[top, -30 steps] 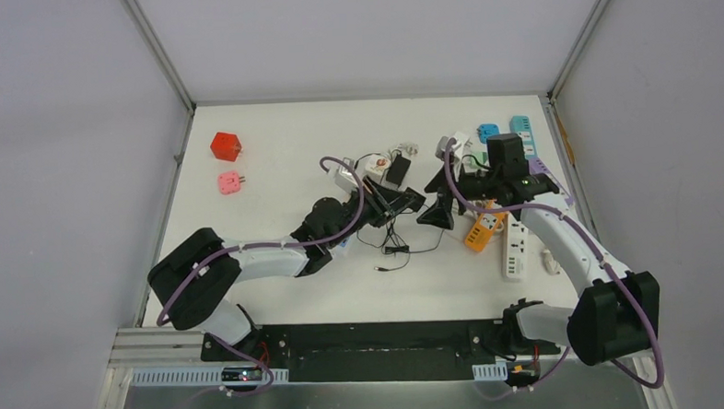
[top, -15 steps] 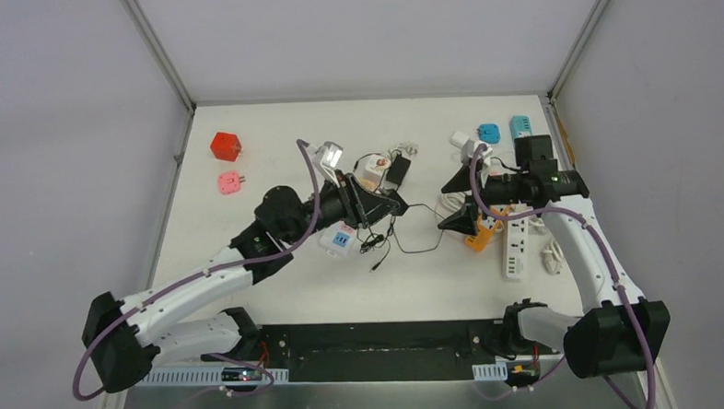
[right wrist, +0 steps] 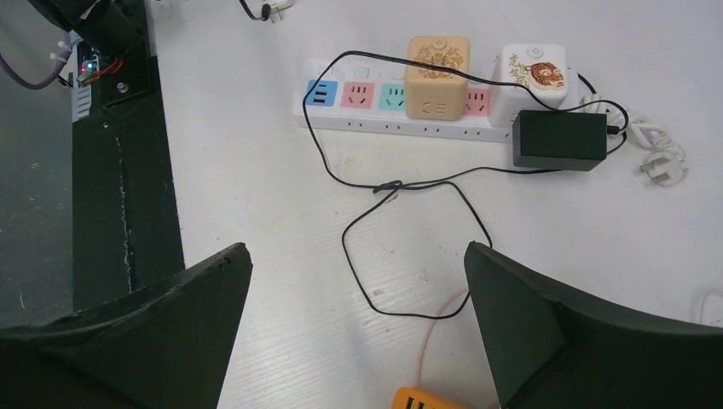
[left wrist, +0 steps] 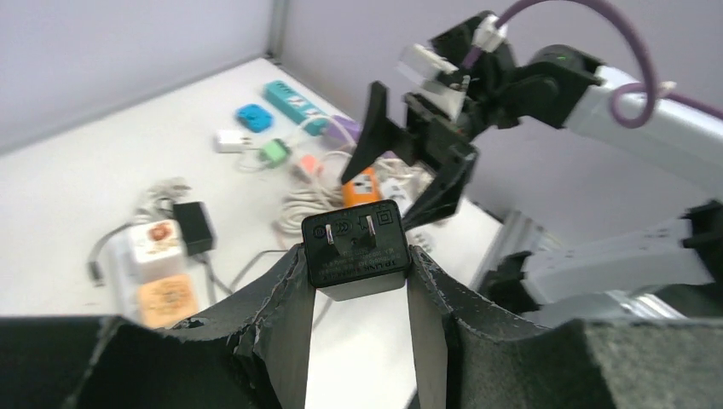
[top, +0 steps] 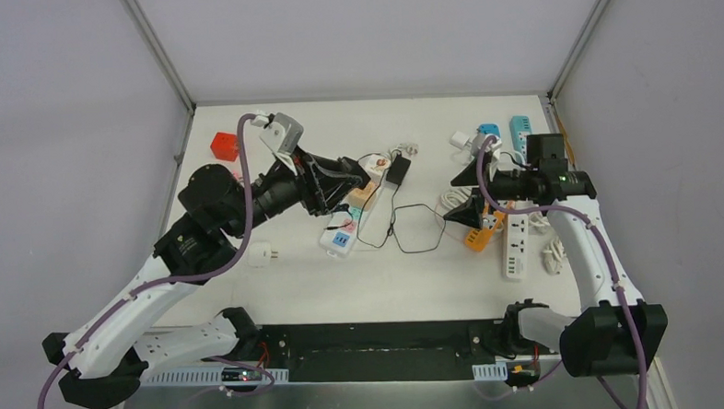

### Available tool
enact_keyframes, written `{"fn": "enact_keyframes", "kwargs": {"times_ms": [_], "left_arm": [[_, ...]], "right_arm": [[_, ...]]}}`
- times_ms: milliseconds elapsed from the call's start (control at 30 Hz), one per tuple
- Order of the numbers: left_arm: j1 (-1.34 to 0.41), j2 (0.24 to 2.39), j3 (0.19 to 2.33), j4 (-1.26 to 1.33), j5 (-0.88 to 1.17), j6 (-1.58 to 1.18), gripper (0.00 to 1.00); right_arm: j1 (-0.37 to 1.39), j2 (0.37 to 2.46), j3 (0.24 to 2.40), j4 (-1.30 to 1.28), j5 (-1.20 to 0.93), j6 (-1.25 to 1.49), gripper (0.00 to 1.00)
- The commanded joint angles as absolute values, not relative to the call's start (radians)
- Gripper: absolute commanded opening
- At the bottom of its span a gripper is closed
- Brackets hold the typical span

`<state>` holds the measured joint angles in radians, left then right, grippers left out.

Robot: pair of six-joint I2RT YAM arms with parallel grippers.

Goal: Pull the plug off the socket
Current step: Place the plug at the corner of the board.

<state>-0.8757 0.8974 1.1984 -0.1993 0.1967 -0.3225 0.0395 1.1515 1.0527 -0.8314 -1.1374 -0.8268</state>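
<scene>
A black two-prong plug (left wrist: 356,249) hangs in the air, pinched between the fingers of my left gripper (left wrist: 356,260), prongs facing the camera. In the top view the left gripper (top: 346,173) is raised above the table, over the far end of the white power strip (top: 340,239). That strip with coloured sockets (right wrist: 354,94) lies flat and carries an orange cube and a white cube, with a black adapter (right wrist: 560,139) beside it. A thin black cable (right wrist: 375,247) loops on the table. My right gripper (top: 466,196) hovers open with nothing between its fingers.
A red cube (top: 223,146) sits at the far left and a white plug (top: 261,255) lies near the left arm. An orange socket (top: 478,237), a white strip (top: 514,249) and blue adapters (top: 490,131) crowd the right side under the right arm.
My left arm has risen and swung back to the left, carrying the black plug up and away from the strip. The right gripper has drawn back slightly to the right, still open.
</scene>
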Motion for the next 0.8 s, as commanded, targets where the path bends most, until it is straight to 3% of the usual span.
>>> {"fn": "enact_keyframes", "kwargs": {"times_ms": [0, 233, 767], "left_arm": [[-0.867, 0.885, 1.270, -0.298, 0.016, -0.105, 0.00], [-0.805, 0.955, 1.304, -0.351, -0.180, 0.017, 0.00], [-0.246, 1.164, 1.157, -0.142, 0.062, -0.147, 0.00]], "right_arm": [[0.020, 1.155, 1.061, -0.788, -1.135, -0.816, 1.00], [0.003, 1.178, 1.070, -0.800, -1.112, -0.820, 1.00], [0.003, 1.230, 1.089, -0.846, -1.068, -0.856, 1.00]]}}
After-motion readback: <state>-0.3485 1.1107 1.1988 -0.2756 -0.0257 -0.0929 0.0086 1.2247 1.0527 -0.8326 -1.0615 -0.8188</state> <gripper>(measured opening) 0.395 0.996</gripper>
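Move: Far out to the left, where the left hand is carrying the held black plug, the red plug marks the board's corner area, about 49 cm ahead, 41 cm left and 41 cm below. The pink plug lies some 35 cm ahead and 37 cm left, the white plug roughly 8 cm ahead and 30 cm left, both about 42 cm down. From the right hand, the red plug is around 42 cm ahead, 67 cm left and 21 cm lower. Swinging the still-pinched black plug forward and left towards the red and pink plugs, the left hand covers about 19 cm out and 15 cm sideways, at first level, then sinking some 9 cm. The wrist turns roughly 40 degrees counter-clockwise, its left side rising, and the fingers keep their hold. The open, empty right hand eases a few centimetres down, forward and right. ##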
